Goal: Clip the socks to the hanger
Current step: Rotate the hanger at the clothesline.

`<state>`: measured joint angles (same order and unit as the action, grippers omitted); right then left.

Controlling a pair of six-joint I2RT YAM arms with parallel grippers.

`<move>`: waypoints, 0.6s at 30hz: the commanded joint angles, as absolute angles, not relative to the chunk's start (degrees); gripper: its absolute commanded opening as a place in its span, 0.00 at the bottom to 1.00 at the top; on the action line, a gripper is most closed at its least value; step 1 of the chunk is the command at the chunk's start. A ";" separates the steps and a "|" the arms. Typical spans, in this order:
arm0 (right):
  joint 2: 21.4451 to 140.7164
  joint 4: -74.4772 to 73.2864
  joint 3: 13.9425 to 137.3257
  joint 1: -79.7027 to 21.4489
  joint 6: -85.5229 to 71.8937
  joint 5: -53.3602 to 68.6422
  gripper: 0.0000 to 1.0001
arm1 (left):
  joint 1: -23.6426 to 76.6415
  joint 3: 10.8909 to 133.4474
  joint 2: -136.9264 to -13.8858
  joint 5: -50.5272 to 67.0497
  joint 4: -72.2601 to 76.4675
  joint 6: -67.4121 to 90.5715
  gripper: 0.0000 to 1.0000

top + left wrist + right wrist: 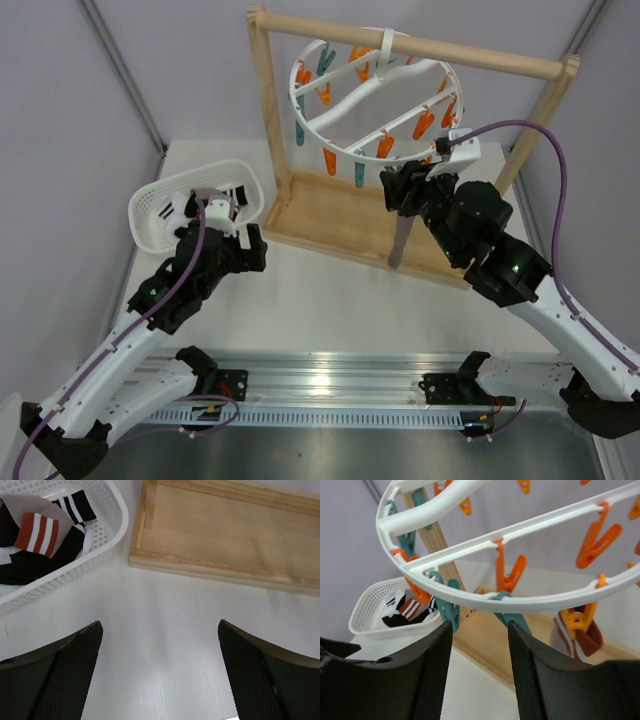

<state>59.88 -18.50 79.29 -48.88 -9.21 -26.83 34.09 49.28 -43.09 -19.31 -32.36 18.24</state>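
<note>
The hanger (345,147), a white ring with orange and teal clips, hangs from the wooden rack's top bar. One taupe sock (398,245) dangles from its near rim, its striped cuff (563,635) pinched in an orange clip (577,620). My right gripper (403,185) is just under that rim, left of the clipped sock. It is open, with nothing between its fingers (480,625) and a teal clip (447,607) just beyond them. The other sock (37,530) lies in the white basket (75,565). My left gripper (159,627) hovers wide open over the table beside the basket.
Black socks with white stripes (75,505) share the basket (200,167) at the left. The wooden rack's base tray (330,215) sits behind both grippers, its front edge (225,572) close ahead of the left one. Grey walls enclose the table.
</note>
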 commanded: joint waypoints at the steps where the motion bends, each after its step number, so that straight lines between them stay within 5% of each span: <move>1: 62.39 -16.88 80.33 -51.15 -8.70 -25.66 0.52 | 33.49 49.31 -42.89 -18.98 -31.99 19.42 0.99; 18: 73.12 -5.80 83.23 -62.58 -5.54 -50.53 0.52 | 33.49 49.13 -42.45 -18.98 -32.08 19.51 1.00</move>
<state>72.47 -10.74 80.36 -62.15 -6.13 -42.39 33.98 49.28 -43.07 -19.29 -32.36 18.61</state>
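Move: The right fingers stand half open just under the near rim of the white hanger. The left-hand teal clip is about 4 cm ahead, 6 cm left and 2 cm up. A second teal clip hangs 6 cm ahead and 1 cm right, 1 cm up; the rim's orange clip is roughly 5 cm ahead, 11 cm left and 4 cm up. From the left hand, the left-hand teal clip lies some 8 cm ahead, 22 cm right and 20 cm up. Sweep the right gripper about 8 cm to the left along the near side of the hanger, sinking some 3.5 cm as it goes, away from the second teal clip and the sock, until it is below and in front of the left-hand teal clip. Ease off over the last part; keep the fingers half open and let the hand roll slightly, left side down. ##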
